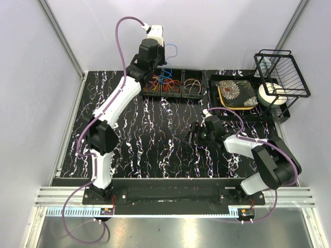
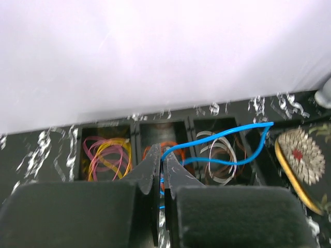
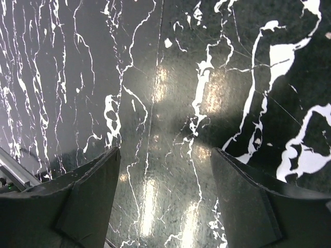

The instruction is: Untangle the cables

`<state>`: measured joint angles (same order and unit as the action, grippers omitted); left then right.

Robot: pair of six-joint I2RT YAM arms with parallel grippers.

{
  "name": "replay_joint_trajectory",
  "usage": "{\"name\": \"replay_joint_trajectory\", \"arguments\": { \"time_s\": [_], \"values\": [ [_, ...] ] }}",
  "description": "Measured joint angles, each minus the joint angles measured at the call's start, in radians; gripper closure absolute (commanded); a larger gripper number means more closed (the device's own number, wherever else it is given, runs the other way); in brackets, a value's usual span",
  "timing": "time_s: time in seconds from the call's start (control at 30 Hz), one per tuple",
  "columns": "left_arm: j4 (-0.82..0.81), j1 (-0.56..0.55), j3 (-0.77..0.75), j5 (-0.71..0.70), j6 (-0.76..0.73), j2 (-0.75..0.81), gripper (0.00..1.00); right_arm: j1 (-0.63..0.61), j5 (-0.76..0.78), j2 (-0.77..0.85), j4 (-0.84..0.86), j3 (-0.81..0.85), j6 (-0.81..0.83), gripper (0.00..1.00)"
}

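Observation:
My left gripper (image 2: 164,153) is shut on a blue cable (image 2: 232,133), whose loop hangs out to the right above three black bins. In the left wrist view, pink and yellow cables (image 2: 106,155) lie in the left bin, orange ones (image 2: 168,145) in the middle bin, and pale and brown loops (image 2: 222,161) in the right bin. From above, the left gripper (image 1: 161,64) hovers at the back over the bins (image 1: 168,95) with the blue cable (image 1: 169,70) dangling below it. My right gripper (image 1: 192,135) stands open just over the bare marble table (image 3: 170,93), with nothing between its fingers (image 3: 98,191).
A floral plate (image 1: 237,94) lies in a black tray at the back right. Beside it stands a black wire rack (image 1: 282,72) with a white bowl (image 1: 271,94). Grey walls close in the table on the left, back and right.

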<state>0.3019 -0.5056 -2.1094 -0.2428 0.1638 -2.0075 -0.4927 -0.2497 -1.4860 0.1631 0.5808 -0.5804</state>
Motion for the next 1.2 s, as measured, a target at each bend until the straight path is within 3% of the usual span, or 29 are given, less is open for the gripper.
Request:
{"name": "replay_joint_trajectory", "arguments": {
  "time_s": [0.27, 0.47, 1.2],
  "values": [
    [-0.143, 0.029, -0.156, 0.095, 0.035, -0.217, 1.00, 0.000, -0.010, -0.023, 0.037, 0.005, 0.000, 0.25],
    [-0.224, 0.076, -0.158, 0.151, 0.115, -0.315, 1.00, 0.000, -0.024, -0.031, 0.051, 0.005, 0.000, 0.26],
    [-0.548, 0.106, -0.168, 0.251, 0.241, -0.365, 1.00, 0.000, -0.030, -0.037, 0.058, 0.005, 0.000, 0.27]
  ]
}}
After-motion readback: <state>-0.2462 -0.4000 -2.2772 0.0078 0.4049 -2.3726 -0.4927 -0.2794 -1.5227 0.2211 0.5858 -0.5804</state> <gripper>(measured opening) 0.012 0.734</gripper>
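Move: Below the left hand, which still grips the blue cable, the bin's middle compartment with the red cable lies about 2 cm ahead, 3 cm to the right and some 32 cm down. At the same depth, the left compartment with the yellow and pink cables is roughly 7 cm left of the hand, the right one with the white cable about 13 cm right. From the idle right hand the middle compartment is some 29 cm ahead and 9 cm left, nearly level. Carrying the blue cable forward high over the bin, the left hand reaches about 10 cm towards the back wall, drifting a little right and dipping some 8 cm along the way. It then rises most of that height again while hardly advancing, rolling its left side down about 20 degrees and tipping the fingertips up; the fingers stay shut on the cable. ##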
